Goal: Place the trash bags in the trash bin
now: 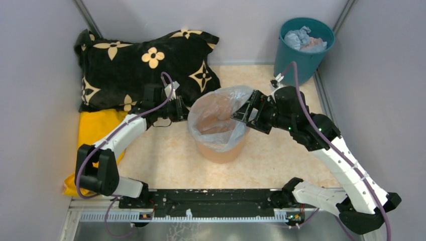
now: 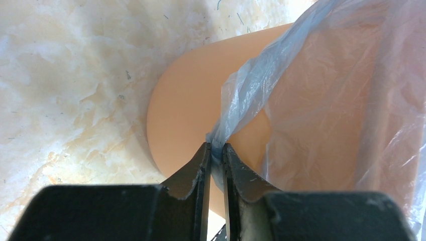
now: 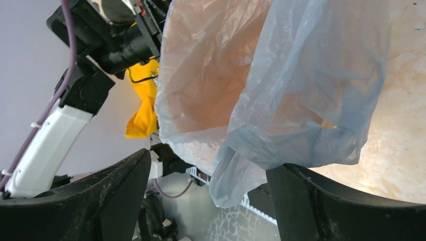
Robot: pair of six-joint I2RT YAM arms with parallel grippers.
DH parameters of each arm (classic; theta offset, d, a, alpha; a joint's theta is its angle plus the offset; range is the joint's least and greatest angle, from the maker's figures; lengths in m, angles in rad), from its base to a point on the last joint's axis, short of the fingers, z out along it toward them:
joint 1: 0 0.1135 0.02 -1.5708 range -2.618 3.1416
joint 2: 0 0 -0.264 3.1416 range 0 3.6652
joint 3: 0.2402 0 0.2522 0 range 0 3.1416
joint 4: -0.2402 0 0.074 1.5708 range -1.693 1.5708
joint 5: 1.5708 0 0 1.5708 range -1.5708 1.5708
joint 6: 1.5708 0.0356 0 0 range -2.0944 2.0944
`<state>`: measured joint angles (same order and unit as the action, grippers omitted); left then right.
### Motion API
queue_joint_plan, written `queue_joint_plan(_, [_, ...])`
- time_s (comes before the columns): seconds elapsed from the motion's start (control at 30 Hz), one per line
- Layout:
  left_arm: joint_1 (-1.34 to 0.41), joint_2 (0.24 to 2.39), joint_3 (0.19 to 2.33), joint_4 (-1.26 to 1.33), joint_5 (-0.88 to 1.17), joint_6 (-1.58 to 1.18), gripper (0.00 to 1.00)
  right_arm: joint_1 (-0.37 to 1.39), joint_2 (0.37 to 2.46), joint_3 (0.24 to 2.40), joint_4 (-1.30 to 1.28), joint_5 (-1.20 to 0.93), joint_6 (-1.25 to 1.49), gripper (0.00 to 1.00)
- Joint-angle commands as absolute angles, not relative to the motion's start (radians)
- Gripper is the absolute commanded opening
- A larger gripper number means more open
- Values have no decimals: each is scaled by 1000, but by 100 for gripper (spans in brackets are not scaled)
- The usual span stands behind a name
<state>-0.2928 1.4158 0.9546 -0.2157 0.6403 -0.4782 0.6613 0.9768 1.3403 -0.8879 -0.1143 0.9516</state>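
The peach-orange trash bin (image 1: 221, 150) stands mid-table, with a pale blue trash bag (image 1: 218, 110) spread over its mouth and hanging inside it. At the bin's left rim, my left gripper (image 1: 183, 110) is shut on a bunched edge of the bag; the left wrist view shows the film (image 2: 321, 75) pinched between the jaws (image 2: 216, 150), in front of the bin's wall (image 2: 191, 100). My right gripper (image 1: 241, 113) is at the right rim with its jaws wide open (image 3: 208, 160). A fold of the bag (image 3: 301, 90) hangs loose between them and rests against the right finger (image 3: 311, 201).
A dark teal bucket (image 1: 303, 50) holding crumpled material stands at the back right corner. A black cushion with cream flower marks (image 1: 145, 65) lies at the back left, with a yellow cloth (image 1: 98, 130) in front of it. Grey walls close both sides.
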Motion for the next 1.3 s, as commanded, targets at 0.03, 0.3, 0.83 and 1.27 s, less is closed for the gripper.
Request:
queue_joint_plan(0.03, [-299,1419,953,-180,670,-477,20,678,955,1350,-854,36,976,82])
queue_joint_plan(0.3, [-299,1422,944,-171,672,-476,20,679,946,1347,-902,193,979,72])
queue_joint_plan(0.83, [-299,1421,942,-164,675,-481,20,678,910,1243,-823,197,1002,11])
queue_joint_plan(1.27, [-299,1419,933,-163,667,-480,20,679,628,1082,-982,229,1041,0])
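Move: The bag's loose right edge, which lies between the right hand's open fingers, is about 3 cm ahead of the right hand, 4 cm to its right and 3 cm below. The orange bin's middle is roughly 8 cm ahead, 9 cm left and 22 cm down. The left gripper, pinching the bag's left edge, is about 10 cm ahead, 20 cm left and 15 cm below. From the left hand the right edge lies some 24 cm right, 7 cm back and 12 cm higher. Rightward and forward, then about 3 cm down, the right hand eases onto the bag's loose right edge, turning some 15 degrees clockwise, and its fingers close from wide open to pinch the plastic. It then draws back and right, about 5 cm in all, pulling the edge away from the bin, while the left hand stays put and keeps its pinch on the left edge. ##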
